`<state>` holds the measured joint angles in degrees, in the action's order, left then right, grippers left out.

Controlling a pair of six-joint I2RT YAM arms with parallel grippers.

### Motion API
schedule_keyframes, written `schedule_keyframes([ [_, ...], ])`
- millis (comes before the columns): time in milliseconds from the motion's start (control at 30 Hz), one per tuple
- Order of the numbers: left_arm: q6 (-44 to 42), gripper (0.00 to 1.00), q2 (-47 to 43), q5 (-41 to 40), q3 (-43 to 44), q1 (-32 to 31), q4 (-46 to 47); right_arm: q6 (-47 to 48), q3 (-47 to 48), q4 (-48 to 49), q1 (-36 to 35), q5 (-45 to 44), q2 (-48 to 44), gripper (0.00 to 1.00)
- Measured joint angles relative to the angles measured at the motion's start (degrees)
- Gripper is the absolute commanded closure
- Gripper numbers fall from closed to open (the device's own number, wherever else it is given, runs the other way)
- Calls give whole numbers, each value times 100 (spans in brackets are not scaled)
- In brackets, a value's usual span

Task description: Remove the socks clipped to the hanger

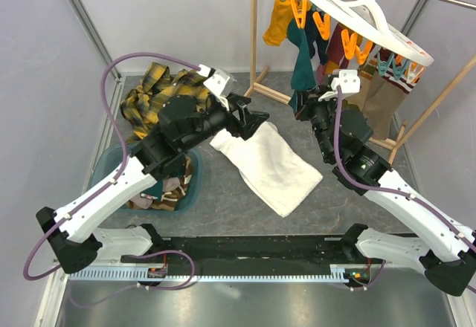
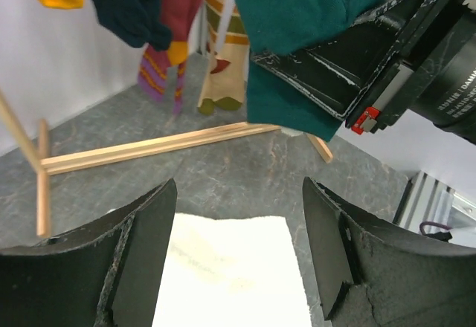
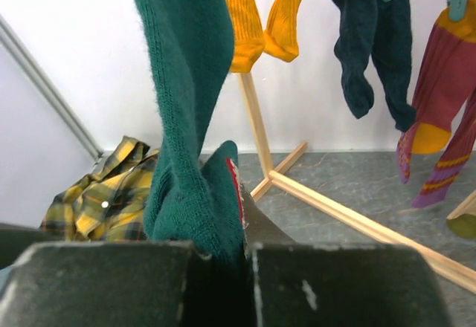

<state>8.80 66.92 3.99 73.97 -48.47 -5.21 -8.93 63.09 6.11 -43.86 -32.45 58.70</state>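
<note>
The white oval hanger hangs at the top right with orange and teal clips. Several socks hang from it: mustard, dark teal, tan and striped ones. My right gripper is shut on the lower end of the dark teal sock, which stretches up out of the frame. Mustard, navy and maroon-striped socks hang behind it. My left gripper is open and empty above the white towel, just left of the teal sock.
A yellow-black plaid shirt lies at the back left. A teal basin holding clothes sits under the left arm. The white towel lies mid-table. The wooden rack frame and its floor bars stand around the hanger.
</note>
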Motion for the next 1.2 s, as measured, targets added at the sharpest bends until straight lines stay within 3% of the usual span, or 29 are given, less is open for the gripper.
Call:
schedule_keyframes([
  [133,0,25,323,234,81,2,238,-162,-11,-164,0,103,-28,100],
  [300,44,25,837,256,822,0,256,-269,-166,-328,17,120,-120,100],
  [633,337,26,1777,-649,3228,2,411,-166,-232,-413,22,227,-151,100],
  [933,278,30,3211,-715,4868,2,697,-35,-232,-426,22,354,-153,100],
  [1200,181,30,3849,-715,5449,2,699,-26,-232,-446,22,535,-153,100],
])
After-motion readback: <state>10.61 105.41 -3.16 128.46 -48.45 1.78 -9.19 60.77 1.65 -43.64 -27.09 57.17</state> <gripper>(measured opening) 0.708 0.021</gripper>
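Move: The orange clip holding the green sock is about 13 cm ahead of the left hand, 9 cm to its right and 20 cm above. The next orange clip stands some 4 cm right of that clip and 3 cm nearer the base; the yellow socks hang about 4 cm left of it and 6 cm farther out, slightly lower. From the right hand, pinching the sock's lower end, the clip is about 10 cm ahead, 1 cm left and 16 cm up. Bring the left gripper a few centimetres to its right, then sharply up past the green sock by some 17 cm, and finish forward and right to the orange clip, ending 10 cm farther out. Tip the fingers up about 25 degrees and keep them open around the clip. Keep the right hand's pinch on the sock, letting it sink nearly 3 cm. ##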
